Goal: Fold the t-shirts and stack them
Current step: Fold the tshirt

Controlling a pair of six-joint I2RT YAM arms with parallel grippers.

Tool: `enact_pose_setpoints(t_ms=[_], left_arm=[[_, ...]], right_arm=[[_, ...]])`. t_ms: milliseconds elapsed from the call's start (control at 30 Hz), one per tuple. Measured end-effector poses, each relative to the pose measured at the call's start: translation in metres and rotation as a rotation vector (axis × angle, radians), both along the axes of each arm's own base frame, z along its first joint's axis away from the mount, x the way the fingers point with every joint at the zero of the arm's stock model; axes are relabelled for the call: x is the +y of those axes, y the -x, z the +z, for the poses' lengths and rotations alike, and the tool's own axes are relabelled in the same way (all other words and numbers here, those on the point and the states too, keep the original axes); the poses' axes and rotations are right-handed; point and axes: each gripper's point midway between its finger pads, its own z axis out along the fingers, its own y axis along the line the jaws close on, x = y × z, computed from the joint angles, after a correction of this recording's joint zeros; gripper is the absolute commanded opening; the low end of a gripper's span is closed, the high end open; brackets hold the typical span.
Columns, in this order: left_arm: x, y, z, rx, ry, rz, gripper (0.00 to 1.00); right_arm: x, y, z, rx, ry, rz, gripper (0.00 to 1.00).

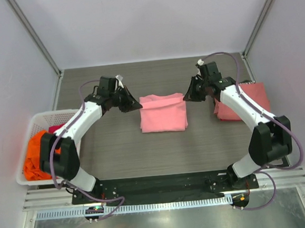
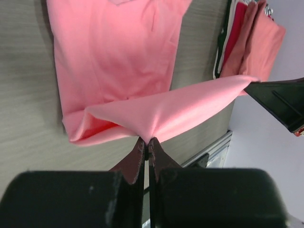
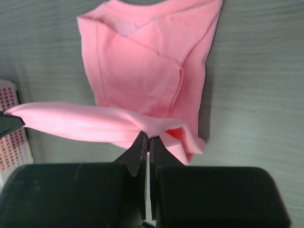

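Observation:
A light pink t-shirt (image 1: pixel 163 113) lies folded into a rectangle at the middle of the table. Its near edge is raised and stretched between my two grippers. My left gripper (image 1: pixel 136 105) is shut on the left corner of that edge, and the left wrist view shows the cloth pinched at the tips (image 2: pixel 147 140). My right gripper (image 1: pixel 187 97) is shut on the right corner (image 3: pixel 148 136). The rest of the pink t-shirt (image 3: pixel 147 61) rests flat on the table. A darker salmon-red t-shirt (image 1: pixel 257 91) lies folded at the right, partly under my right arm.
A white lattice basket (image 1: pixel 36 117) stands at the left edge with an orange shirt (image 1: pixel 34 157) and a magenta one (image 1: pixel 58 127) in it. Walls close in the table on the left, right and far sides.

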Motion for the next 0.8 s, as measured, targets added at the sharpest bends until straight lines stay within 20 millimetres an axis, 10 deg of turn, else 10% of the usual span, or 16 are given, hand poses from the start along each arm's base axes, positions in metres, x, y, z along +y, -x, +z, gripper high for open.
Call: enact_pose_setpoints(t_ms=[267, 300, 367, 533, 800], left_arm=[[-0.006, -0.084, -0.03, 0.048, 0.04, 0.047, 0.13], [-0.008, -0.096, -0.034, 0.051, 0.047, 0.052, 0.31], [-0.011, -0.115, -0.042, 0.057, 0.061, 0.064, 0.37], [-0.009, -0.142, -0.057, 0.048, 0.067, 0.095, 0.9], [0.007, -0.14, -0.06, -0.02, -0.03, 0.108, 0.91]], right_arm=[[-0.001, -0.087, -0.027, 0.027, -0.013, -0.066, 0.03], [-0.001, -0.095, -0.033, 0.033, -0.016, -0.071, 0.24], [-0.001, -0.112, -0.045, 0.047, -0.027, -0.087, 0.34], [-0.007, -0.138, -0.064, 0.03, -0.05, -0.127, 0.8], [-0.011, -0.13, -0.064, -0.048, -0.055, -0.083, 0.77]])
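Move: The pink t-shirt is still pinched at its two hem corners, held above its own body. Its far, collar-end edge, where the hem is being taken, has its middle about 17 cm ahead of the left hand, 9 cm to its right and 14 cm below. From the right hand that edge is some 16 cm ahead, 9 cm left and 14 cm below. The folded stack sits about 27 cm right of the right hand, 5 cm farther out and 11 cm lower. The shirt's hem is swept forward over the body towards the collar end, both hands carrying it about 14 cm outward together while sinking some 6 cm. Late in the sweep both grippers open wide and let go of the corners; the hands stop just after, then ease back about a centimetre, wrists nearly unturned. ##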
